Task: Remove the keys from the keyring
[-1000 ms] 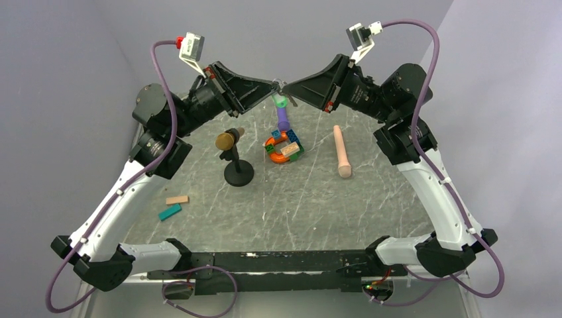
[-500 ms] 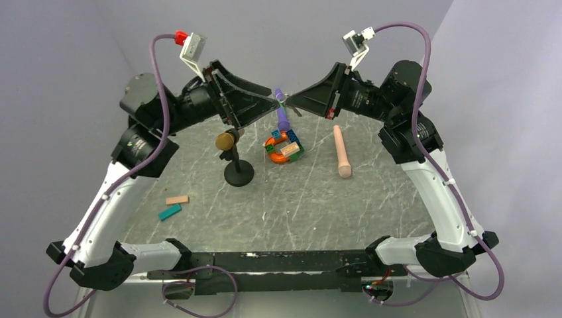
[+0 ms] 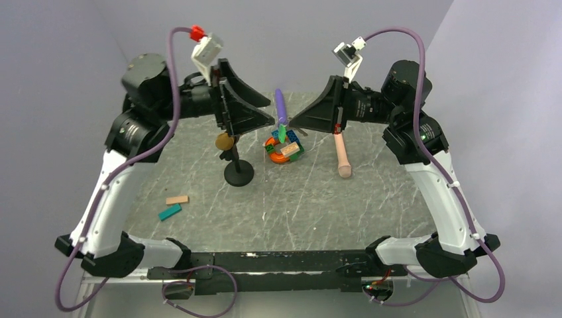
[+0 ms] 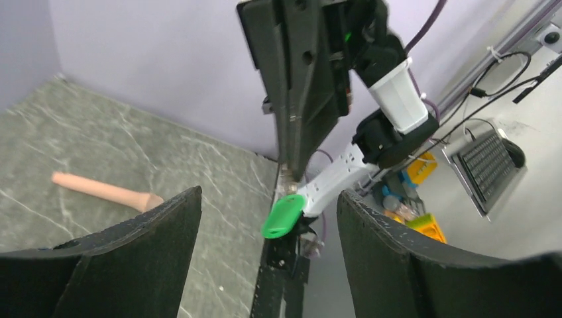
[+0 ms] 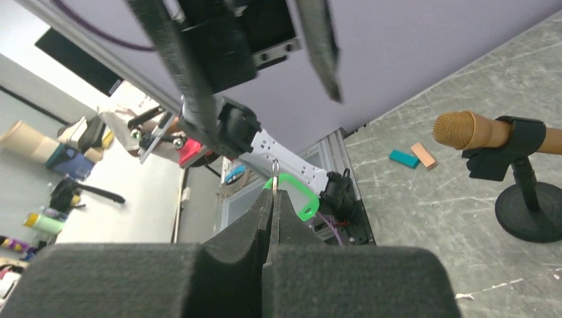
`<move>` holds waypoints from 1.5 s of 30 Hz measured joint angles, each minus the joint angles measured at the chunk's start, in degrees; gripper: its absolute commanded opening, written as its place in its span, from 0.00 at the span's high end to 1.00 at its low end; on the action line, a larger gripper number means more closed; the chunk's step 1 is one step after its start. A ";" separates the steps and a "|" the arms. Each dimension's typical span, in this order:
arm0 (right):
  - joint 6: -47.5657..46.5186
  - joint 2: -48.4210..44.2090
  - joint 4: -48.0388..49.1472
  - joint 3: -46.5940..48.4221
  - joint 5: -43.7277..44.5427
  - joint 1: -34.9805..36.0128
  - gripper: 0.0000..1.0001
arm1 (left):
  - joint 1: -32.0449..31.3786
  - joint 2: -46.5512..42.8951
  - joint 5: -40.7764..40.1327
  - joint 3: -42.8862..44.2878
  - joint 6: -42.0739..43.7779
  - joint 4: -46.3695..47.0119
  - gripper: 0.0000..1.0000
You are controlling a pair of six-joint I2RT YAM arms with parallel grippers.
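Note:
A bright-green key (image 4: 283, 216) hangs in the air from a thin silvery keyring (image 5: 275, 171). My right gripper (image 5: 273, 192) is shut on that ring, with the key (image 5: 299, 196) dangling just past its tips. In the top view the key (image 3: 281, 134) hangs below the right gripper (image 3: 290, 123), above the toy cluster. My left gripper (image 4: 270, 195) faces it with its jaws wide open; the key sits in the gap between them and touches neither. In the top view the left gripper (image 3: 270, 114) is tip to tip with the right one.
Under the grippers lies a cluster of coloured toy blocks (image 3: 285, 149) with a purple stick (image 3: 280, 105) rising from it. A microphone on a black stand (image 3: 237, 171) is to the left and a peach peg (image 3: 341, 152) to the right. Teal (image 3: 169, 211) and tan (image 3: 177, 199) blocks lie near left.
My left gripper has opened and let go. Both grippers have come lower and nearer, and the green key now hangs from the right gripper alone.

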 measured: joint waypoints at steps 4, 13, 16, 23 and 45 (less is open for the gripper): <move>-1.75 0.00 -1.79 0.81 -1.22 0.00 1.00 | 0.04 3.45 3.48 -0.50 -0.39 -1.20 0.27; -5.40 0.00 -5.81 1.68 -1.90 0.00 1.00 | -0.83 5.03 7.89 -0.57 -3.19 -0.02 0.32; -6.86 0.13 -8.20 2.58 -1.75 0.00 1.00 | -1.20 5.11 8.94 -0.57 -3.93 1.05 0.33; -8.61 0.35 -10.54 3.80 -1.42 0.00 1.00 | -2.10 6.03 9.70 -0.42 -4.44 1.03 0.38; -11.80 1.29 -15.19 5.33 -0.33 -0.02 1.00 | -4.92 8.59 8.61 3.63 -0.76 -3.98 0.50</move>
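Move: The keyring sits in the right hand's closed fingertips, about 1 cm to the left of that hand's point and level with it. From the open left hand, it lies roughly 5 cm to the right, 2 cm lower and 1 cm back. The green tag hangs about 2 cm to the left of and 3 cm below the keyring; a key sticks out some 3 cm to the keyring's right, 1 cm back and 2 cm lower. The left hand goes right about 4 cm and down some 3.5 cm to the keyring, dipping forward first, then dropping too low and easing back up, while it turns about 15 degrees clockwise and its fingers narrow to half open around the ring, unclosed. The right hand keeps its pinch on the keyring, sinking about 2 cm with its fingertips tipping slightly down. ##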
